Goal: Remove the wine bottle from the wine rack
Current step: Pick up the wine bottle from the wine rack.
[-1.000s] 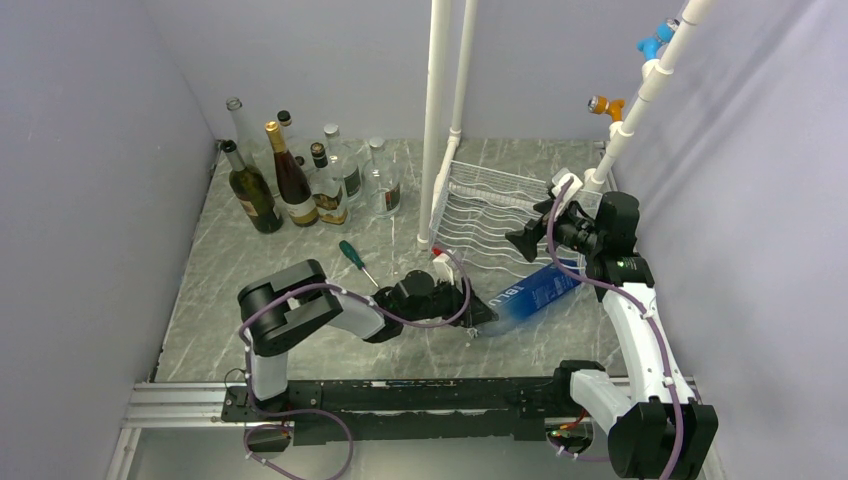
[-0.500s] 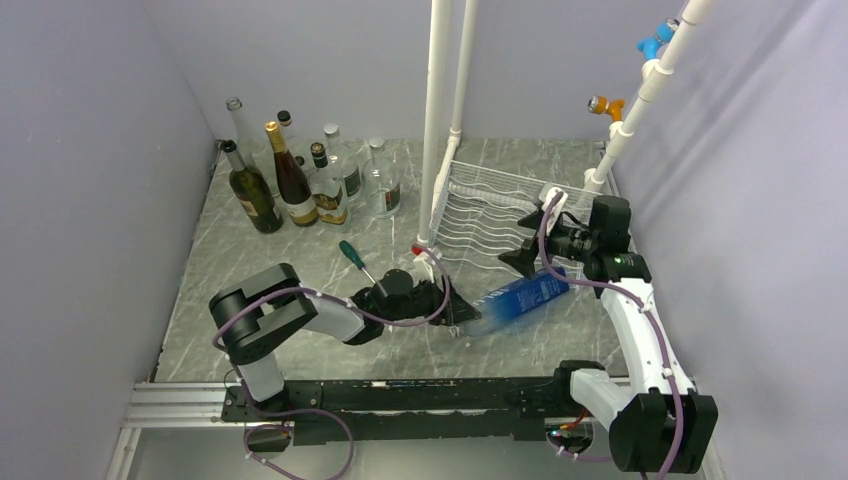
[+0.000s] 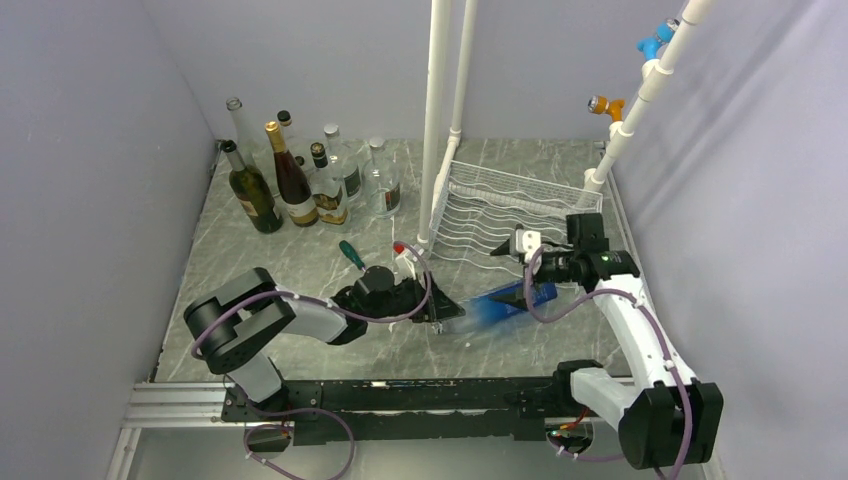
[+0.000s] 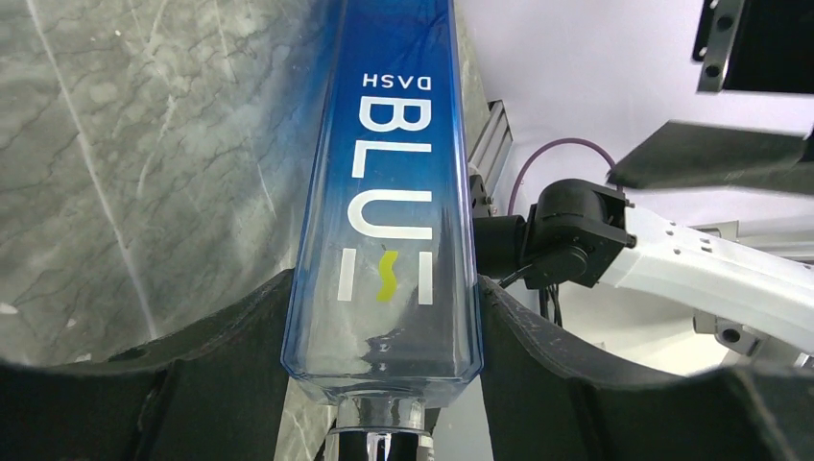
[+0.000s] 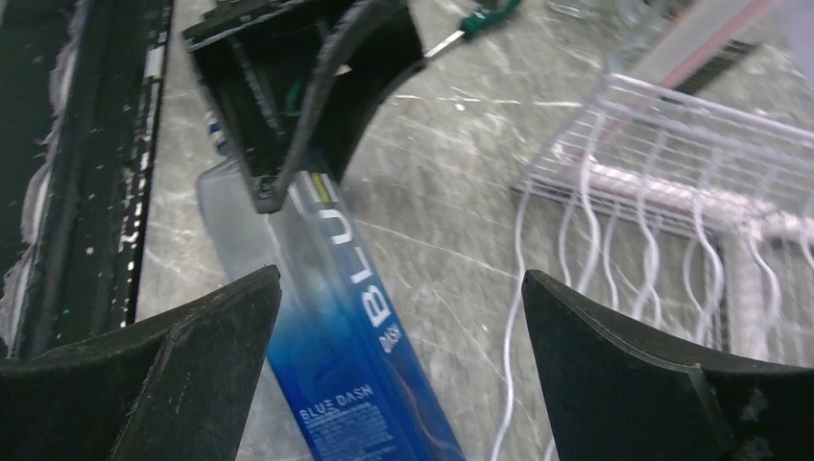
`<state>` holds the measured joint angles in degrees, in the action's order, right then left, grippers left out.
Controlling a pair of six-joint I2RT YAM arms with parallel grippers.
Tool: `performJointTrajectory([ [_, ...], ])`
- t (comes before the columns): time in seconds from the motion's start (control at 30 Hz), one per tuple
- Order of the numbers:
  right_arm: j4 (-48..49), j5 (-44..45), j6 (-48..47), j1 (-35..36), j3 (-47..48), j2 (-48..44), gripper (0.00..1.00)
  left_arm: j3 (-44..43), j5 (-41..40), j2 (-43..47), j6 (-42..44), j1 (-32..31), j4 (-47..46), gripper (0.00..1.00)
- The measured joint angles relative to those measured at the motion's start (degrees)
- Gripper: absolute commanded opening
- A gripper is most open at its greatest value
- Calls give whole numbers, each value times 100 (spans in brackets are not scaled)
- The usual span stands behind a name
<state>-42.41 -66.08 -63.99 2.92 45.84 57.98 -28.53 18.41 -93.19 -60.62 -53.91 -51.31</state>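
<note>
The wine bottle (image 3: 500, 303) is a square blue bottle lettered BLUE DASH (image 4: 394, 173). It lies nearly level just above the marble table, in front of the white wire wine rack (image 3: 500, 205) and off it. My left gripper (image 3: 445, 312) is shut on the bottle's clear shoulder by the neck, a finger (image 4: 240, 346) on each side. My right gripper (image 3: 510, 272) hangs wide open over the bottle's base end (image 5: 355, 355), without touching it. The rack (image 5: 672, 192) holds no bottle in these views.
Several upright bottles (image 3: 290, 185) stand at the back left. A green-handled screwdriver (image 3: 350, 252) lies on the table just behind my left arm. White pipes (image 3: 437, 120) rise at the rack's left corner. A metal rail (image 3: 400, 395) runs along the near edge.
My left arm has drawn the bottle left, away from the rack. My right gripper has come down and left from over the rack to above the bottle's base end, still open.
</note>
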Motion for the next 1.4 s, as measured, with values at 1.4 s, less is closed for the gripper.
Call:
performJointTrajectory([
  [1.4,1449,2649,-741,2966,-1156,673,96,205,535,385,-378,457,402,0],
])
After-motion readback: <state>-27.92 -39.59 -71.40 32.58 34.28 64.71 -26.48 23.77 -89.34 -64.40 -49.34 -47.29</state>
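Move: The wine bottle hangs by its neck from the left gripper and points right: its middle is about 13 cm to the right of that hand, 4 cm ahead and 3 cm lower. From the right hand that middle lies some 10 cm below and 5 cm back, level sideways. The empty rack's middle stands about 15 cm ahead of the right hand and 4 cm to its right; the white pipe's foot is 12 cm ahead and 15 cm left. Bring the open right gripper down onto the bottle body the left hand is offering: first swing back and left, then sink, about 11 cm down in all, turning the fingers some 20 degrees counter-clockwise and tipping them steeper until they straddle the body near its shoulder. Keep the left grip on the neck shut, ease it about 2 cm left, then hold it still. ##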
